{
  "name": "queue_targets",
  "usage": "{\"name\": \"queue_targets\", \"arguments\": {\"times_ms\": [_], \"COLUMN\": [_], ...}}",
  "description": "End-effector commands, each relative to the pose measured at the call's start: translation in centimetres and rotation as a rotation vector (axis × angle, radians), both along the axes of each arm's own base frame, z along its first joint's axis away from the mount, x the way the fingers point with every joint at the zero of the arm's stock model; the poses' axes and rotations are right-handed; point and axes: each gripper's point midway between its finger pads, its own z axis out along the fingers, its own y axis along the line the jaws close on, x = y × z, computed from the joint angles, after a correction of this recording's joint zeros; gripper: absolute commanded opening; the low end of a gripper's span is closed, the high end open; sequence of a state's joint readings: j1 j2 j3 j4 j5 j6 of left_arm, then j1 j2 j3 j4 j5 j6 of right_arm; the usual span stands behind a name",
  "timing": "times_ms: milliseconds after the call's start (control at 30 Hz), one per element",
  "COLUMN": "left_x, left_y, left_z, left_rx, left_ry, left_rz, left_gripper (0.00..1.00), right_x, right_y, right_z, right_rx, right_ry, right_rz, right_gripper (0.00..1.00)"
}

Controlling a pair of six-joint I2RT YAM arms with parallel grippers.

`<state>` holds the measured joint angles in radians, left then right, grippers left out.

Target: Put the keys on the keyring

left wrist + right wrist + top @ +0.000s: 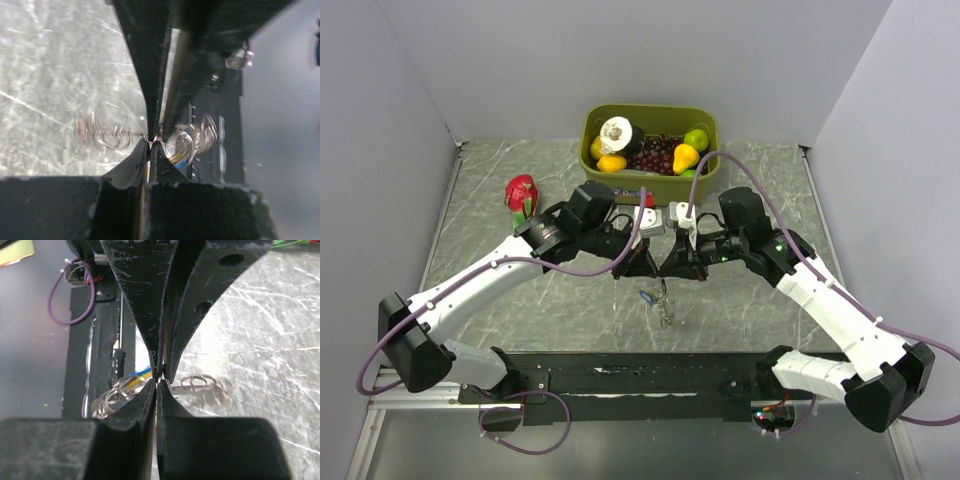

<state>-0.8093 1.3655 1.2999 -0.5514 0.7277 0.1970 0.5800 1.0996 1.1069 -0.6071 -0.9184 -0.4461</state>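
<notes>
My two grippers meet tip to tip above the middle of the table. In the top view the left gripper (652,270) and right gripper (668,270) both pinch the top of a hanging bunch of keys (665,310), one with a blue head (646,296). Seen from the left wrist, the left gripper (150,143) is shut on thin wire of the keyring (97,132), with blurred keys (192,142) to the right. Seen from the right wrist, the right gripper (159,380) is shut on the keyring (199,382). Blue and yellow keys (127,385) hang to the left.
A green bin (705,120) holding fruit stands at the back of the table. A red fruit (521,195) lies at the back left, beside the left arm. A black strip (640,375) runs along the near edge. Grey walls close in both sides.
</notes>
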Motion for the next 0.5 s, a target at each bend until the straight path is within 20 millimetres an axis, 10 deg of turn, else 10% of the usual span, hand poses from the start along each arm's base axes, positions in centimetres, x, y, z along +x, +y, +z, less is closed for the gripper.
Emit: {"name": "queue_targets", "arguments": {"times_ms": [0,167,467], "left_x": [2.0,2.3,2.1], "left_y": [-0.8,-0.4,1.1], "left_z": [2.1,3.7,6.9], "left_rx": [-0.120,-0.232,-0.417], "left_ry": [-0.106,-0.150,-0.192], "left_rz": [0.104,0.179,0.286], "left_gripper": [0.01,0.01,0.01], "right_x": [-1.0,-0.1,0.7], "right_y": [1.5,1.0,-0.1], "right_z": [4.6,5.0,5.5], "right_rx": [0.176,0.205,0.228], "right_ry": [-0.125,-0.157,-0.205], "right_rz": [0.073,-0.031,-0.130], "right_gripper": [0.19,0.40,0.47]}}
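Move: My left fingers, almost tip to tip with the right ones, already pinch the keyring; its middle hangs about 4 cm below them, 1 cm back and 1 cm to their right. From my right hand it lies some 1 cm left, 1 cm back and 4 cm down. The blue-tagged keys dangle about 4 cm back, 1 cm left and 6 cm below my left hand. The green bin stands about 35 cm ahead of it, level sideways and some 20 cm lower. I open my right fingers about halfway and let go of the keyring, then lift that hand about 4.5 cm clear of it, its fingertips tilting up a little. My left hand keeps its pinch and carries the ring about 2 cm forward and slightly left, away from the right fingers, swinging counter-clockwise some 15 degrees as its tips rise. ##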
